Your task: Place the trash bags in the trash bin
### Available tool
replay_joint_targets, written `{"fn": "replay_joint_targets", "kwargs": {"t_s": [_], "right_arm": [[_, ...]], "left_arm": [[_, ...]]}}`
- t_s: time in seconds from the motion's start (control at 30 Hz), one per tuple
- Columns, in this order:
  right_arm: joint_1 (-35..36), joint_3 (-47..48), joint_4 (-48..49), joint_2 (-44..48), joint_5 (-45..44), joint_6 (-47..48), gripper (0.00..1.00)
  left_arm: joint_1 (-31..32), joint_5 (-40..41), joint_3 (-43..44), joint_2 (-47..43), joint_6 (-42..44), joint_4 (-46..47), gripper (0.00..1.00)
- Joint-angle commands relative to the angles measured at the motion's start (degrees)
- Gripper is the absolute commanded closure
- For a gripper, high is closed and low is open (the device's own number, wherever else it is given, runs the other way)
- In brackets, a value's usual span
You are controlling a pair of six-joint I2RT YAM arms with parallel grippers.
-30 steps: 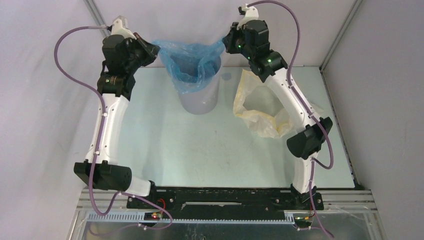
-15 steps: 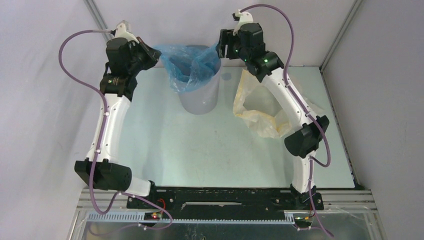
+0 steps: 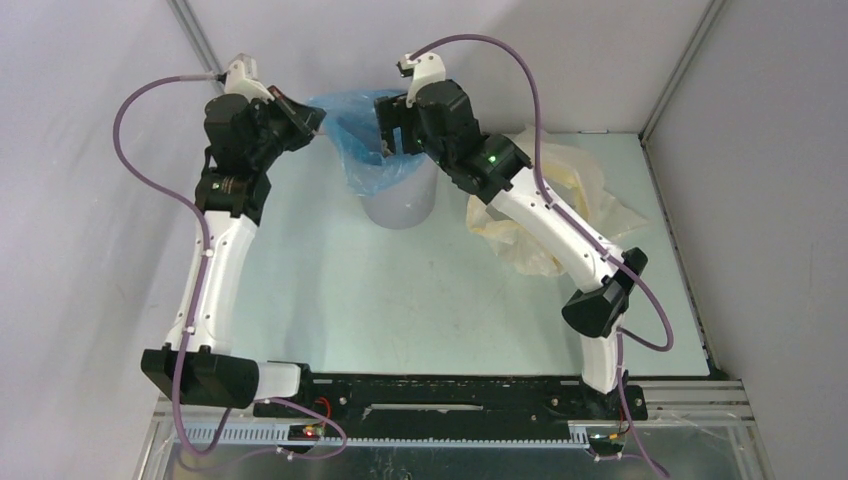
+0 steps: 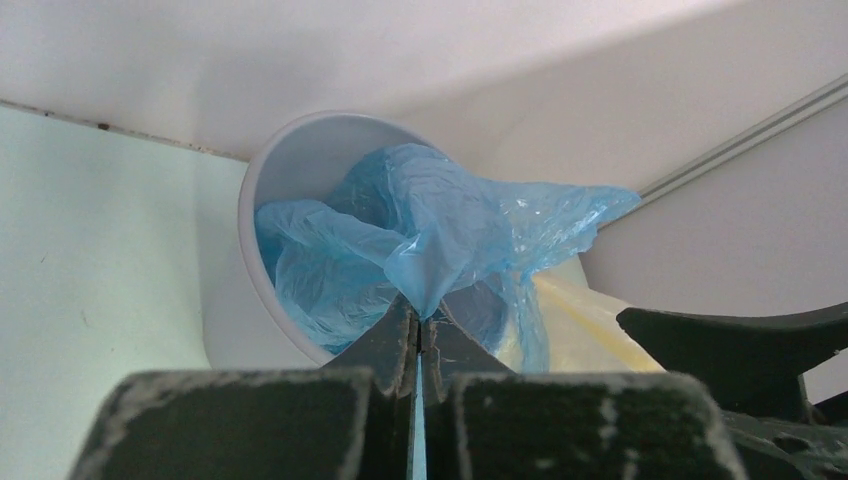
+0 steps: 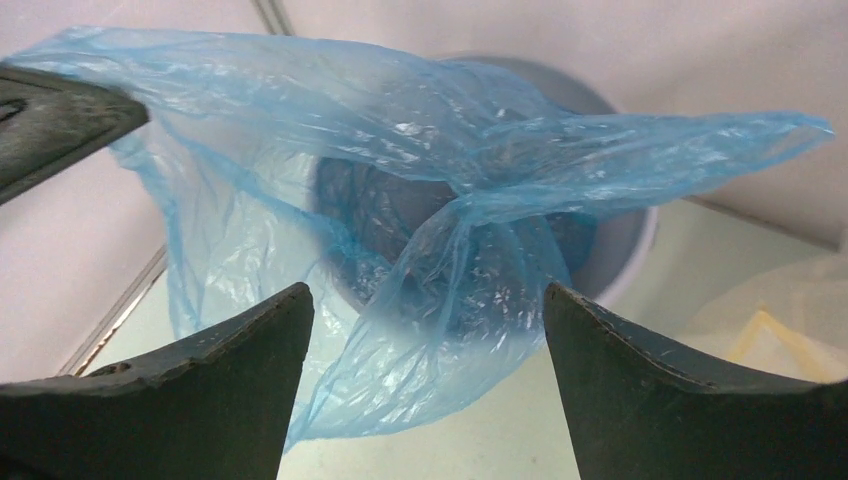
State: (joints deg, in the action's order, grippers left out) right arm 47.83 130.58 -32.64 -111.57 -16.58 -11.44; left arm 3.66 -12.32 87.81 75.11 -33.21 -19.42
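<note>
The blue trash bag (image 3: pixel 352 135) hangs partly inside the pale grey trash bin (image 3: pixel 400 203) at the table's back, its lower part draped over the bin's near-left side. My left gripper (image 3: pixel 316 113) is shut on the bag's left corner, just left of the rim. In the left wrist view the pinched film (image 4: pixel 455 230) rises from the closed tips of this gripper (image 4: pixel 420 318) beside the bin's rim (image 4: pixel 248 205). My right gripper (image 3: pixel 390 128) hovers over the bin mouth, open and holding nothing. In the right wrist view the right gripper (image 5: pixel 427 292) faces the loose bag (image 5: pixel 400 150) and the bin (image 5: pixel 622 250).
A larger pale yellow plastic bag (image 3: pixel 525 240) lies crumpled on the table right of the bin, under my right arm. Grey walls stand close behind the bin, with a metal frame post (image 3: pixel 190 30) at the back left.
My right gripper let go of the bag's right corner, opened wide and swung left over the bin. The bag went slack and sagged. The left gripper kept its hold.
</note>
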Motion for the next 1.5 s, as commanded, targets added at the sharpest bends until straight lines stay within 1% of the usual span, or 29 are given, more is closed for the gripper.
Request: {"fn": "replay_joint_targets", "kwargs": {"t_s": [0.0,0.23,0.37,0.47,0.53,0.7,0.73,0.83,0.9,1.0,1.03,1.1,1.2,1.33,1.43,1.47], "right_arm": [[0.2,3.2,0.0,-1.0,-10.2,0.4,0.13],[0.6,7.4,-0.2,-6.0,-11.7,0.6,0.13],[0.7,6.6,-1.1,-7.1,-10.9,0.1,0.14],[0.9,6.3,-1.9,-7.2,-9.9,0.2,0.16],[0.8,6.1,-2.5,-7.0,-10.9,0.6,0.23],[0.6,2.9,-2.6,-3.8,-11.1,1.8,0.54],[0.7,1.6,-2.1,-2.7,-11.3,2.3,0.58],[0.9,-2.2,-1.1,0.2,-12.2,3.2,0.69],[0.9,-4.5,-1.1,1.7,-12.6,3.2,0.74],[0.8,-8.4,-1.0,4.3,-12.6,2.8,0.74],[0.7,-10.0,-0.7,5.4,-11.9,2.8,0.74],[0.6,-14.3,1.0,8.4,-10.5,2.5,0.69],[0.0,-22.3,5.0,12.8,-8.1,1.6,0.68],[-2.3,-30.1,8.1,16.5,-4.5,-0.8,0.69],[-4.7,-32.8,8.7,17.2,-0.9,-2.9,0.71],[-5.3,-33.6,9.1,17.3,0.4,-3.2,0.74]], "left_arm": [[-0.3,-2.0,-0.6,-1.9,-1.3,3.3,1.00],[-0.3,-2.4,-2.9,-3.3,-1.9,4.6,1.00],[-0.3,-1.9,-3.8,-3.9,-1.3,4.9,1.00],[-0.3,-1.8,-4.0,-4.1,-1.4,5.3,1.00],[-0.3,-1.7,-4.1,-4.1,-1.2,5.2,1.00],[-0.3,0.4,-4.7,-4.4,-0.3,5.0,1.00],[-0.3,1.1,-4.7,-4.4,-0.1,4.9,1.00],[-0.3,3.4,-4.8,-4.4,0.9,4.2,1.00],[-0.3,4.4,-4.9,-4.6,1.5,3.7,1.00],[-0.3,6.0,-5.8,-5.0,1.6,3.6,1.00],[-0.3,6.4,-6.8,-5.3,1.2,3.8,1.00],[-0.3,7.0,-9.7,-6.1,0.4,5.6,1.00],[-0.3,8.3,-13.6,-6.8,-0.3,7.6,1.00],[-0.3,9.8,-16.5,-6.9,-0.3,8.7,1.00],[-0.3,9.9,-19.0,-6.8,-1.1,10.0,1.00],[-0.3,9.9,-20.2,-6.9,-1.4,10.7,1.00]]}}
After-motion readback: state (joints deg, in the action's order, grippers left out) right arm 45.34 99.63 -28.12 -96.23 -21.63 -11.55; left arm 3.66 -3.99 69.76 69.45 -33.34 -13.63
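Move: The right hand, open over the blue bag, goes for the bag's right edge, about 6 cm to its right, 1 cm ahead and some 9 cm below. The trash bin's mouth is roughly 13 cm ahead, 1 cm left and 14 cm below; the cream bag lies some 35 cm right, 13 cm ahead and 36 cm down. The left hand, pinching the blue bag's left edge, has the bin mouth 13 cm ahead, 8 cm right and 16 cm below. Down and a little forward at first, about 5 cm, the right hand narrows its wide-open fingers to about a third, then draws back some 5 cm while swinging about 7 cm right and lower, ending beside the bag's right edge without shutting on it. The left hand keeps its pinch and, late on, sinks about 8 cm, drifting slightly left with the fingers tipping down. ##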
